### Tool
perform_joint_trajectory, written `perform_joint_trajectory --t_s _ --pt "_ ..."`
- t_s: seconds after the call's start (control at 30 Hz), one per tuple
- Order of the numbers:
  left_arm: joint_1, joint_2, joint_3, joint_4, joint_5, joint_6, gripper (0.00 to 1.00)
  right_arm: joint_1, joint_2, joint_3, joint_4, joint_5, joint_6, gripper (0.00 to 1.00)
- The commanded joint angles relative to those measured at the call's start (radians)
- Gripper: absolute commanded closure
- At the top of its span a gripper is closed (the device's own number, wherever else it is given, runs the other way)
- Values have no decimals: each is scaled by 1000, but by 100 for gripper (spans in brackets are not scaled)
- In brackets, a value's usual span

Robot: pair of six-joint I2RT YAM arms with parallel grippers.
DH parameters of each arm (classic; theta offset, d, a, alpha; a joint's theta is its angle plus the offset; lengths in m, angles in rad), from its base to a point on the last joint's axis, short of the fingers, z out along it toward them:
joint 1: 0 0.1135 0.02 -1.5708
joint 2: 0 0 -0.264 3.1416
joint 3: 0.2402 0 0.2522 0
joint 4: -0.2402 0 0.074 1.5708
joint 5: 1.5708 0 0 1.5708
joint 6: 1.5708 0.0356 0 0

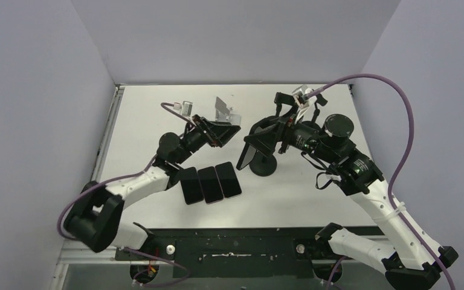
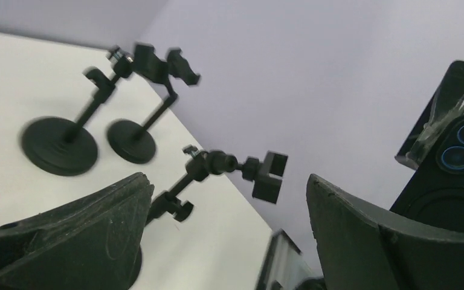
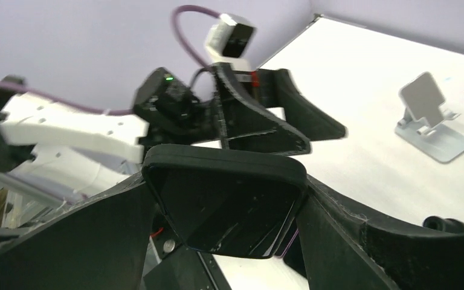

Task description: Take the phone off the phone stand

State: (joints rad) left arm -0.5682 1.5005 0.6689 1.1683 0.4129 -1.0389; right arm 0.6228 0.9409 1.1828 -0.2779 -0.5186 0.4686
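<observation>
A black phone [image 3: 226, 208] sits upright between my right gripper's [image 3: 225, 181] two fingers, which press on its side edges. From above, this phone [image 1: 251, 151] tilts over the black phone stand [image 1: 264, 167] with its round base, the right gripper [image 1: 260, 142] on it. I cannot tell whether the stand's clamp still holds it. My left gripper [image 1: 223, 130] hovers just left of the phone, open with nothing between its fingers [image 2: 106, 223]. The phone's back with two camera lenses [image 2: 459, 151] shows at the right of the left wrist view.
Three dark phones [image 1: 210, 183] lie side by side on the white table near the left arm. A pale stand [image 1: 225, 110] is behind the left gripper. More black clamp stands [image 2: 60, 140] are at the back right [image 1: 290, 103]. Walls enclose the table.
</observation>
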Motion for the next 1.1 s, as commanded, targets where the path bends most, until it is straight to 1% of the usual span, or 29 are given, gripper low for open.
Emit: perform_joint_trajectory --t_s 0.0,0.03,0.1,0.17,0.23,0.33,0.4,0.47,0.57,0.63,0.7,0.73,0.8,0.87,0.97,1.0,1.07 --pt "-56 -259 84 -683 -440 439 3 -1 34 90 82 110 -5 100" --pt "-61 -298 97 -766 -526 473 3 0 46 97 79 125 -9 100" --pt "-55 -369 93 -884 -687 474 3 1 73 111 65 159 -23 100" --pt "-39 -444 55 -883 -744 487 3 1 108 135 42 190 -33 100" --pt "-36 -513 11 -828 -759 523 3 4 156 173 2 217 -37 100" --pt "-27 -585 -16 -801 -698 590 3 6 223 226 -41 250 -28 100" --pt "-23 -630 -23 -814 -630 596 3 10 259 257 -54 258 -22 100" --pt "-21 -700 -48 -785 -488 656 3 12 292 292 -64 254 -22 100" --pt "-22 -785 -91 -738 -292 682 3 19 320 325 -85 249 -35 100" --pt "-24 -819 -93 -749 -189 690 3 28 337 344 -113 245 -53 100" --pt "-29 -830 -78 -783 -116 691 3 35 346 348 -134 241 -65 100" --pt "-32 -828 -65 -808 -105 684 3 40 349 345 -139 240 -68 100" --pt "-44 -815 -31 -868 -137 660 3 54 355 338 -145 242 -69 100" --pt "-51 -796 -11 -908 -227 606 3 76 363 338 -146 248 -67 100" --pt "-57 -787 -16 -916 -390 484 3 120 383 355 -156 287 -62 100" --pt "-58 -787 -15 -924 -403 460 3 135 389 365 -164 306 -62 100" --pt "-58 -782 -3 -927 -393 474 3 159 402 380 -178 341 -58 100"
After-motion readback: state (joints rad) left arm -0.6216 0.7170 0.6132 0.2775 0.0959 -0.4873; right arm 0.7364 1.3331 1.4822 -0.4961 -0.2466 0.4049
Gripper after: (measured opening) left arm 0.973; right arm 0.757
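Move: The right hand already holds the lifted phone, with the phone stand almost straight below, its middle about 17 cm down. The nearest phone of the row on the table lies roughly 13 cm left of this hand, 3 cm back and 27 cm below. An empty black stand is some 20 cm ahead, 6 cm right and 17 cm below. For the open left hand the held phone is about 11 cm right, 8 cm back and 6 cm higher. The right hand keeps the phone pinched and carries it forward about 9 cm off the phone stand, sinking some 5 cm, then eases back a little as it bears left, its fingers tipping down about 15 degrees. The empty left hand, wide open throughout, swings away to its left with a counter-clockwise turn of some 40 degrees, partly undone as it then draws back and rises, nearing the right hand's side again only slightly at the end. ##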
